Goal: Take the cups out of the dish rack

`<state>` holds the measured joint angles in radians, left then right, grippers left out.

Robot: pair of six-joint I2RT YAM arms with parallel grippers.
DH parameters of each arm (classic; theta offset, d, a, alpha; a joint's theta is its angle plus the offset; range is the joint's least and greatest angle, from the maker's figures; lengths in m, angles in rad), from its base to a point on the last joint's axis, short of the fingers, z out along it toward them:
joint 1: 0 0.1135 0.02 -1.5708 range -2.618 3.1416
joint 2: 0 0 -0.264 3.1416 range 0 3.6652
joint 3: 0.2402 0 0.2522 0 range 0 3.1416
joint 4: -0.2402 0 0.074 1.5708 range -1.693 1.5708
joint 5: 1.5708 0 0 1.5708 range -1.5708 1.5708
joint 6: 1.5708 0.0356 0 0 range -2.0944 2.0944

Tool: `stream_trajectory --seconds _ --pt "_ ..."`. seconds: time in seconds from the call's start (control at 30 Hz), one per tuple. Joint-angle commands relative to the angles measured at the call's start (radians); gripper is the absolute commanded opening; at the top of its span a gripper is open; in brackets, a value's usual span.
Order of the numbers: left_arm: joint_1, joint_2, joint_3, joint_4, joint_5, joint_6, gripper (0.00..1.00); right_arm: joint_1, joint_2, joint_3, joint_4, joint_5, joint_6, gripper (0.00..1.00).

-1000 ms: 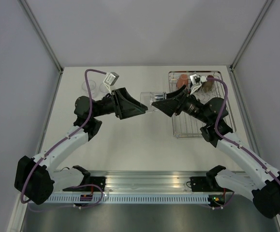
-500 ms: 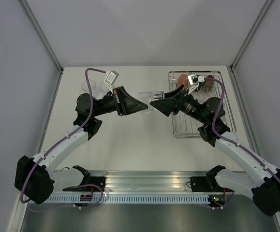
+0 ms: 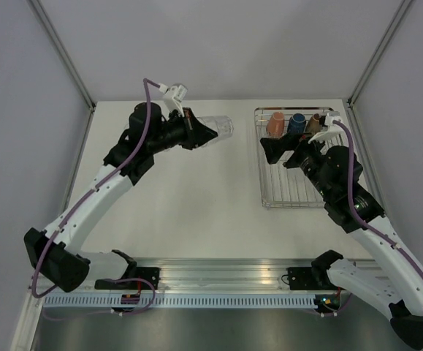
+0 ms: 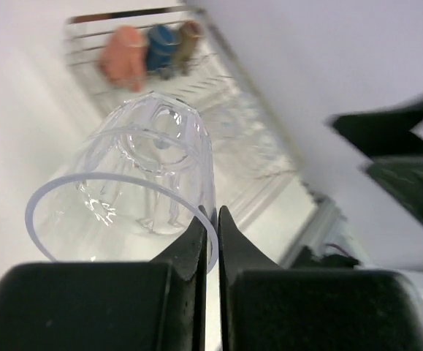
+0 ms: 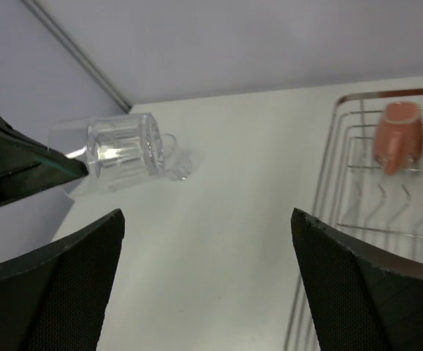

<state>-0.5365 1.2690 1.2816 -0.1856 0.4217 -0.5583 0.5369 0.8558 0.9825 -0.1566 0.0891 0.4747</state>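
A clear glass tumbler point(image 3: 220, 126) hangs on its side above the back of the table, its rim pinched by my left gripper point(image 3: 202, 131), which is shut on it. In the left wrist view one finger sits inside and one outside the rim of the tumbler point(image 4: 145, 172). My right gripper point(image 3: 278, 155) stands wide open and empty over the left edge of the dish rack point(image 3: 306, 191). From the right wrist the tumbler point(image 5: 116, 153) lies well ahead of the right gripper point(image 5: 207, 213). At the rack's far end stand a salmon mug point(image 3: 275, 124), a blue mug point(image 3: 296, 123) and a brown mug point(image 3: 315, 124).
The silver wire rack point(image 5: 372, 208) lies along the right side of the table, the salmon mug point(image 5: 395, 135) at its far end. Another clear glass shape point(image 5: 173, 162) rests on the table to the left of the held tumbler. Grey walls close in the back and both sides.
My left gripper shut on the tumbler's rim and carried it toward the back left. My right gripper opened, let the tumbler go and drew back to the rack.
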Motion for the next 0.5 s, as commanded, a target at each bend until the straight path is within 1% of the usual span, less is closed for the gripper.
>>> stream_trajectory --seconds 0.0,0.03,0.1,0.13,0.17,0.2,0.23,0.27,0.37,0.4,0.43,0.47 --pt "0.0 0.117 0.126 -0.289 -0.267 0.198 0.02 -0.002 -0.03 0.042 -0.195 0.204 -0.09 0.98" --pt "-0.002 0.185 0.189 -0.316 -0.321 0.23 0.02 -0.002 -0.041 0.042 -0.216 0.204 -0.099 0.98" --pt "0.0 0.255 0.258 -0.38 -0.366 0.257 0.02 -0.002 -0.052 0.039 -0.234 0.204 -0.108 0.98" --pt "0.001 0.288 0.327 -0.431 -0.38 0.273 0.02 -0.002 -0.058 0.039 -0.254 0.202 -0.113 0.98" --pt "0.003 0.361 0.364 -0.46 -0.405 0.299 0.02 0.0 -0.061 0.039 -0.264 0.202 -0.119 0.98" --pt "0.004 0.397 0.401 -0.488 -0.411 0.31 0.02 0.0 -0.064 0.041 -0.273 0.202 -0.123 0.98" --pt "0.01 0.432 0.477 -0.55 -0.416 0.32 0.02 -0.002 -0.066 0.042 -0.293 0.195 -0.125 0.98" --pt "0.01 0.507 0.513 -0.577 -0.444 0.336 0.02 -0.003 -0.066 0.044 -0.302 0.187 -0.133 0.98" --pt "0.024 0.614 0.649 -0.682 -0.471 0.365 0.02 -0.002 -0.067 0.045 -0.339 0.166 -0.145 0.98" --pt "0.029 0.685 0.682 -0.708 -0.477 0.371 0.02 -0.002 -0.067 0.044 -0.353 0.166 -0.149 0.98" --pt "0.038 0.719 0.749 -0.733 -0.491 0.383 0.02 -0.002 -0.073 0.042 -0.359 0.169 -0.151 0.98" --pt "0.043 0.752 0.786 -0.785 -0.498 0.391 0.02 -0.002 -0.078 0.044 -0.365 0.167 -0.154 0.98"
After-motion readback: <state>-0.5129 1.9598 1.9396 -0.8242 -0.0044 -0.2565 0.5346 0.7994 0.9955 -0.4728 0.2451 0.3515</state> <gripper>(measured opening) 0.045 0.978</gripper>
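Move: The left gripper already holds a glass cup by its rim wall; the clear table spot for it lies about 16 cm ahead, 6 cm left and 30 cm below. Of the cups already set down, the nearer stands some 11 cm left of that spot, the farther 12 cm beyond that one and 2 cm farther out. From the empty right gripper, the nearest racked glass cup is roughly 9 cm ahead, 14 cm right and 28 cm down; the orange mug is 21 cm ahead, 6 cm right. Bring the left gripper down about 15 cm and nearly as far forward towards the clear spot right of the standing cups, keeping the rim pinched and tipping the fingers some 45 degrees so they point steeply down. Meanwhile draw the open right gripper down and to the right, towards the racked cups, tilting it a little downward. ##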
